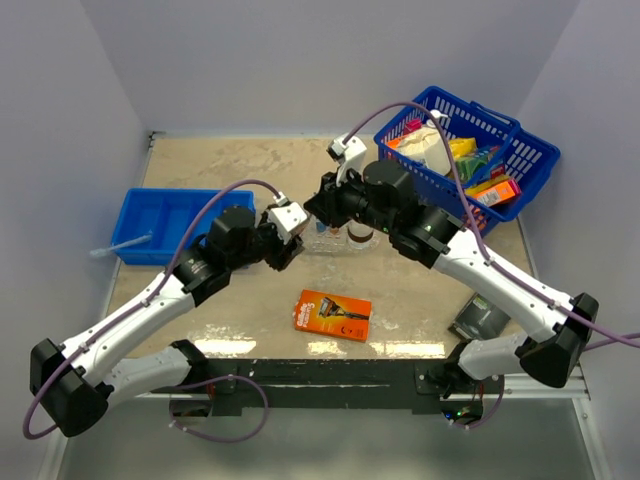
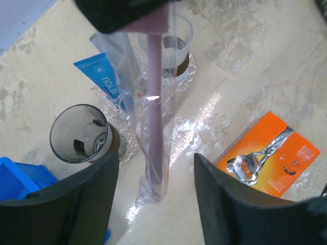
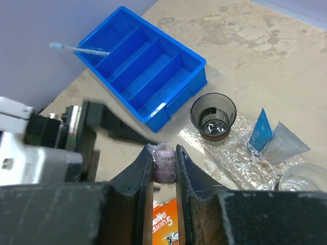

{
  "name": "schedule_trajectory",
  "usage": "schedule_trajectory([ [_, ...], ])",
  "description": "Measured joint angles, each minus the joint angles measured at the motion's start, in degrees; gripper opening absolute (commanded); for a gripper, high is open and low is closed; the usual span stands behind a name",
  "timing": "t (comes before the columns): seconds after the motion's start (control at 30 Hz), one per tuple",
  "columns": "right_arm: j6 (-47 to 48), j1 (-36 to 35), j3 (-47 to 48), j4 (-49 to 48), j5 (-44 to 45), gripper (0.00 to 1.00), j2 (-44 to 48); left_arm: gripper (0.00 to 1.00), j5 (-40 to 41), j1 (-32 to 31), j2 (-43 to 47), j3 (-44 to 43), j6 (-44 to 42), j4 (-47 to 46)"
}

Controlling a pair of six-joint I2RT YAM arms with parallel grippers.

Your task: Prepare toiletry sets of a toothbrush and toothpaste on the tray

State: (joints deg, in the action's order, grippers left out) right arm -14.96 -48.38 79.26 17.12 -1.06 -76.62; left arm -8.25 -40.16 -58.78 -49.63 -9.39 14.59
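Note:
A pinkish toothbrush (image 2: 155, 102) in a clear wrapper hangs upright over the table, just in front of the tray. My right gripper (image 3: 164, 150) is shut on its top end (image 3: 164, 164). My left gripper (image 2: 156, 157) is open, its fingers either side of the brush's lower end without touching it. The clear tray (image 2: 180, 133) holds a brownish cup (image 2: 82, 133), a clear cup (image 2: 171, 43) and a blue-and-white toothpaste tube (image 2: 102, 76). In the right wrist view the toothpaste (image 3: 260, 130) lies on the tray (image 3: 240, 153) beside a second, grey-white tube (image 3: 287, 145). In the top view both grippers meet by the tray (image 1: 335, 240).
An orange razor pack (image 1: 333, 314) lies on the table in front of the tray. A blue compartment bin (image 1: 165, 225) at the left holds another wrapped brush (image 3: 79, 49). A blue wire basket (image 1: 470, 150) full of packs stands at the back right. A grey object (image 1: 480, 320) lies near the right arm's base.

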Motion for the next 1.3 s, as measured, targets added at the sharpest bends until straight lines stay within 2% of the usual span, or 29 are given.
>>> schedule_trajectory([
  [0.07,0.0,0.13,-0.74,-0.04,0.07,0.0,0.0,0.9,-0.02,0.0,0.35,0.0,0.39,-0.2],
  [0.13,0.02,0.35,-1.77,-0.04,0.42,0.0,0.31,0.95,-0.07,0.0,0.81,0.0,0.96,-0.39],
  [0.3,0.61,0.44,-6.1,-0.57,2.95,0.0,3.23,0.97,-2.58,1.31,2.75,0.22,2.4,-1.7],
  [0.43,1.77,0.44,-9.88,-1.53,7.1,0.0,8.28,0.97,-8.17,8.79,5.31,1.51,4.94,-5.07],
  [0.53,2.82,0.46,-12.66,-3.34,10.4,0.0,12.31,0.97,-8.13,12.79,5.99,1.75,6.56,-6.54],
  [0.73,5.42,0.46,-20.35,-9.14,17.22,0.0,18.32,0.98,-3.23,13.92,5.99,2.23,8.92,-7.34],
  [1.0,8.0,0.46,-27.85,-17.09,21.03,0.0,18.58,1.0,11.76,15.1,5.99,2.89,11.89,-6.27],
  [1.3,10.32,0.46,-29.7,-23.45,22.47,0.0,16.2,1.0,15.19,18.53,5.99,3.26,13.4,-5.92],
])
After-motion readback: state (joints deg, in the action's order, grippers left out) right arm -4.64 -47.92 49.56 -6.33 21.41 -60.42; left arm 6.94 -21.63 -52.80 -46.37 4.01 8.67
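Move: The wrapped toothbrush hangs from the right fingers, its lower end still between the left ones, already parted about halfway. From the right hand the clear cup is some 14 cm ahead, 11 cm right and 28 cm below; the blue tube stands about 17 cm straight ahead, the smoky cup 14 cm ahead and 9 cm left, both at like depth. The blue bin lies roughly 30 cm left of the left hand, 18 cm ahead and 19 cm lower; from that hand the smoky cup is about 17 cm ahead, 2 cm right, 17 cm down. The toothbrush, kept pinched in the right fingers, goes about 10 cm right and some 4 cm down towards the clear cup, easing forward at the end, as the wrist turns clockwise about 20 degrees and the fingertips tip up. The left fingers open fully and clear its lower end, rising first, then swinging left and forward towards the blue bin, turning counter-clockwise. ##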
